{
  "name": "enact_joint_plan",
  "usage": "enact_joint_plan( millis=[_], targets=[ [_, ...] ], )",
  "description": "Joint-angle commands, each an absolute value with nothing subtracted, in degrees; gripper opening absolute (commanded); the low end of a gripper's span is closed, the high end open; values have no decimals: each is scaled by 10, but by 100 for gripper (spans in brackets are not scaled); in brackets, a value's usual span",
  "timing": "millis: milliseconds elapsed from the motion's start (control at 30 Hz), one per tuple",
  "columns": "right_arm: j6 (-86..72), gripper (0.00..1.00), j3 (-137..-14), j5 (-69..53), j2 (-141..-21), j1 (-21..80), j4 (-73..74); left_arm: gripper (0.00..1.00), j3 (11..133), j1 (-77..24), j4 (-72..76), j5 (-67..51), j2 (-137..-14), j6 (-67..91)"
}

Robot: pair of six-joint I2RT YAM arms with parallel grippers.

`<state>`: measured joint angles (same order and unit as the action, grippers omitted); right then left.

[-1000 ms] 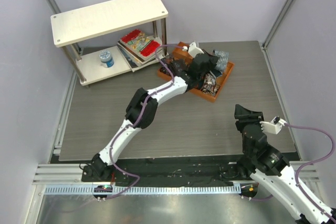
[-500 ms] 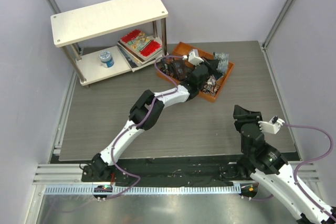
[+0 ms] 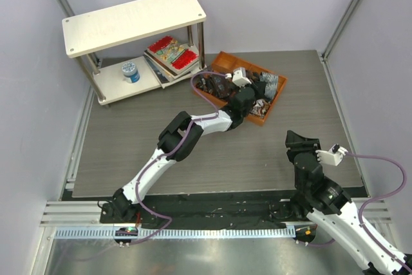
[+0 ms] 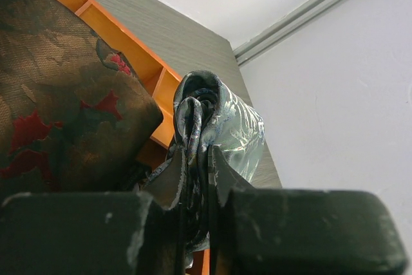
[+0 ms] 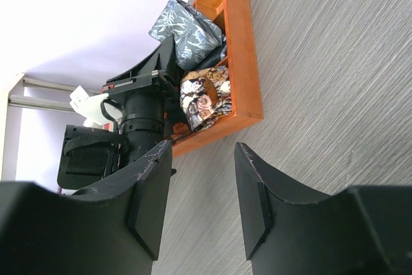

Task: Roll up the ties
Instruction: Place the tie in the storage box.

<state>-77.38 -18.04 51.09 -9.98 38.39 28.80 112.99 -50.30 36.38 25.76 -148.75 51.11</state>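
Note:
An orange tray [image 3: 219, 61] at the back of the table holds rolled ties. In the left wrist view my left gripper [image 4: 196, 154] is shut on a grey-blue rolled tie [image 4: 228, 123], pinching its inner folds just above the tray wall [image 4: 162, 91]. A dark tie with red prints [image 4: 58, 107] fills the left of that view. From above, the left gripper [image 3: 257, 93] sits inside the tray, with a grey tie roll [image 3: 271, 84] at the tray's right end. My right gripper [image 5: 203, 152] stands open over bare table with nothing between its fingers; it looks toward the tray [image 5: 239, 49] and a floral tie roll [image 5: 205, 98].
A white two-level shelf [image 3: 135, 20] stands at the back left. Red-patterned books [image 3: 170, 53] and a blue-and-white can [image 3: 131, 71] rest on its lower board. The left arm [image 3: 193, 127] stretches diagonally across the table's middle. Grey walls close in on both sides.
The left arm has brought the gripper lower in the tray, still shut. The right arm has barely shifted.

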Motion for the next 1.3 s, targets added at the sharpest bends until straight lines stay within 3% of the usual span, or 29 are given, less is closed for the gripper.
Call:
enact_joint_plan(
  millis=[0, 200, 400, 633, 933, 1267],
  targets=[
    [-792, 49, -178, 548, -91, 382, 275, 13, 1134, -511, 362, 273, -1466, 473],
    [-795, 49, -174, 552, -78, 381, 280, 32, 1138, -514, 349, 274, -1470, 467],
    [-802, 49, -172, 555, -69, 382, 289, 43, 1130, -516, 348, 272, -1466, 466],
    [-802, 49, -173, 556, -66, 382, 293, 47, 1129, -519, 342, 279, -1460, 461],
    [-803, 49, -174, 556, -65, 382, 297, 65, 1154, -519, 311, 275, -1448, 450],
    [-806, 49, -173, 558, -57, 381, 303, 70, 1195, -518, 234, 317, -1434, 437]
  ],
)
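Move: I have the rolled grey tie between my left fingertips, its middle about 2 cm ahead and 2 cm right of my left hand point and just below it, in the far right part of the storage box. The brown tie with red leaves lies about 7 cm left and 3 cm ahead of that hand, slightly lower; the flowered tie is roughly 6 cm back, 2 cm left and 5 cm down. From my right hand the grey tie is some 30 cm ahead, 4 cm left and 4 cm lower. I spread my left fingers from almost shut to about two-thirds open, one to each side of the grey roll, and so end the pinch. Meanwhile the left hand all but stays put over the box, easing only about 1 cm back and to the right and rolling its left side up some 8 degrees. ##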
